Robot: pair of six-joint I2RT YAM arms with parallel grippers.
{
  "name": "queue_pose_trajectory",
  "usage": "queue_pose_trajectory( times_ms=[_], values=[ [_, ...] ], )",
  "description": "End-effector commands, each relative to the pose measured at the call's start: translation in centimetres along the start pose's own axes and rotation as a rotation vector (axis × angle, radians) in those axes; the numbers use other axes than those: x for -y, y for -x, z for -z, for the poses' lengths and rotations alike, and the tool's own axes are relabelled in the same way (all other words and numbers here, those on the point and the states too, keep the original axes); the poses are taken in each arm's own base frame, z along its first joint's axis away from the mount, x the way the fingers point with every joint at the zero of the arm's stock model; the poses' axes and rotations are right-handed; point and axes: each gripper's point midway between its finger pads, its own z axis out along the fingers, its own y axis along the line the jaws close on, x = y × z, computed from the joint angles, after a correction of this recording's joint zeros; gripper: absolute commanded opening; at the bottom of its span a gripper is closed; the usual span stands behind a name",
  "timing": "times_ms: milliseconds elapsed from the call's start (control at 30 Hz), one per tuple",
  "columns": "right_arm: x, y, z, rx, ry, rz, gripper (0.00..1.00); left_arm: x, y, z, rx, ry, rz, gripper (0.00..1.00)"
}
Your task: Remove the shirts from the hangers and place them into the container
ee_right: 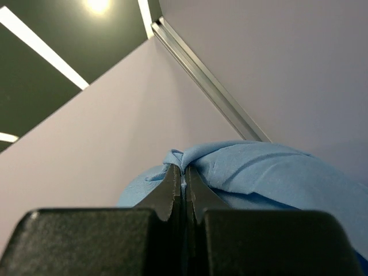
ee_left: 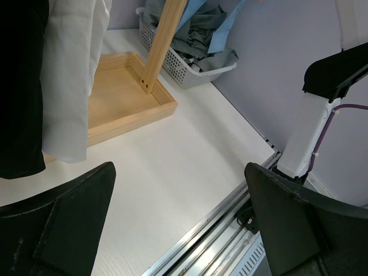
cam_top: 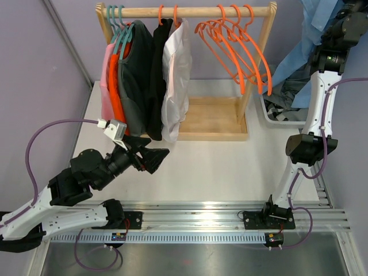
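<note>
My right gripper (ee_right: 184, 172) is raised at the far right and shut on a fold of the light blue shirt (ee_right: 259, 172). That shirt (cam_top: 299, 52) drapes down toward the white latticed container (cam_top: 282, 118), where a grey shirt (cam_top: 287, 98) lies. On the rack's left half hang pink (cam_top: 107, 86), orange (cam_top: 115, 86), dark grey (cam_top: 135, 75), black (cam_top: 158, 86) and white (cam_top: 175, 80) shirts. Several empty orange hangers (cam_top: 241, 52) hang on its right half. My left gripper (cam_top: 154, 154) is open and empty, low in front of the black and white shirts' hems.
The wooden rack base (cam_top: 213, 118) lies between the hanging shirts and the container (ee_left: 184, 72). Teal hangers (cam_top: 118, 29) carry the leftmost shirts. A metal rail (cam_top: 195, 218) runs along the near table edge. Purple walls close in both sides.
</note>
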Motion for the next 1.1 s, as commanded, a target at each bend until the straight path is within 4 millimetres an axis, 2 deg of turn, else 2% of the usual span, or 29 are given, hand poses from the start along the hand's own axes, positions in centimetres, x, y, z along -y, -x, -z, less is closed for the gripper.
queue_pose_trajectory(
  times_ms=[0,67,100,167,200,267,300,367,400,467,500,533,600,667,733,767,800,867,933,967,1033,1067],
  values=[
    [-0.9,5.1,-0.8,0.195,0.053,-0.086,0.00,0.9,1.9,-0.2,0.041,-0.008,0.026,0.99],
    [0.7,3.7,-1.1,0.177,0.018,-0.052,0.00,1.0,1.8,-0.5,0.035,-0.007,0.024,0.99],
    [2.3,1.5,-1.1,0.136,-0.009,-0.025,0.00,1.0,1.8,-0.6,0.036,-0.006,0.026,0.99],
    [4.6,-1.6,-0.8,0.055,-0.059,0.037,0.00,1.1,1.7,-0.8,0.036,-0.008,0.031,0.99],
    [6.8,-4.3,-0.2,-0.007,-0.104,0.075,0.00,1.1,1.7,-0.9,0.039,-0.011,0.032,0.99],
    [9.9,-7.7,1.0,-0.095,-0.175,0.127,0.00,1.1,1.3,-1.2,0.036,-0.009,0.035,0.99],
    [12.9,-11.1,2.6,-0.189,-0.228,0.181,0.00,1.2,1.2,-1.3,0.031,-0.012,0.036,0.99],
    [15.9,-14.4,4.6,-0.282,-0.277,0.224,0.00,1.3,0.9,-1.5,0.024,-0.016,0.040,0.99],
    [18.7,-17.3,6.8,-0.357,-0.321,0.261,0.00,1.3,0.7,-1.6,0.019,-0.018,0.040,0.99],
    [21.7,-20.5,9.5,-0.467,-0.375,0.285,0.00,1.3,0.4,-1.7,0.013,-0.017,0.044,0.99],
    [23.7,-22.7,11.4,-0.541,-0.403,0.308,0.00,1.2,0.5,-1.5,0.016,-0.017,0.045,0.99],
    [24.8,-23.9,12.7,-0.598,-0.429,0.318,0.00,1.2,0.4,-1.6,0.016,-0.017,0.045,0.99],
    [28.0,-27.0,16.7,-0.736,-0.526,0.331,0.00,1.2,0.3,-1.7,0.022,-0.021,0.049,0.99],
    [30.5,-29.3,20.0,-0.828,-0.592,0.359,0.00,1.3,0.3,-1.7,0.025,-0.027,0.053,0.99],
    [31.7,-31.0,22.1,-0.911,-0.619,0.384,0.00,1.3,0.1,-1.6,0.021,-0.032,0.054,0.99],
    [32.0,-31.0,23.0,-0.968,-0.650,0.414,0.00,1.3,0.0,-1.6,0.020,-0.031,0.056,0.99],
    [33.7,-32.1,24.8,-1.018,-0.692,0.443,0.00,1.1,-0.4,-1.6,0.016,-0.026,0.056,0.99],
    [35.3,-32.4,27.5,-1.097,-0.768,0.491,0.00,0.9,-0.4,-1.3,0.026,-0.029,0.069,0.99],
    [36.3,-32.2,29.1,-1.134,-0.814,0.530,0.00,0.7,-0.6,-1.2,0.032,-0.029,0.074,0.99],
    [37.0,-32.2,30.6,-1.177,-0.844,0.560,0.00,0.7,-0.6,-1.0,0.036,-0.031,0.079,0.99],
    [37.7,-32.3,32.2,-1.232,-0.851,0.609,0.00,0.6,-0.6,-0.9,0.039,-0.032,0.080,0.99],
    [38.4,-32.7,33.8,-1.282,-0.865,0.628,0.00,0.6,-0.7,-0.9,0.037,-0.032,0.081,0.99]
  ],
)
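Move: The blue shirt is already pinched in the right hand, raised high at the far right. The container, with the grey shirt in it, lies some 10 cm ahead, 5 cm to the right and 59 cm below. From that hand, the empty orange hangers are about 28 cm left, 4 cm back and 25 cm lower. From the left hand, the container is roughly 45 cm ahead, 61 cm right and 29 cm below. The blue shirt, still pinched in the shut right fingers, is swung fast down onto the container: after a tiny lift the hand plunges about 53 cm, carrying some 13 cm forward and slightly right, and slows near the bottom. Meanwhile the wrist tips the upward-pointing fingers over by roughly 75 degrees until they point forward and down. The fingers don't open. ##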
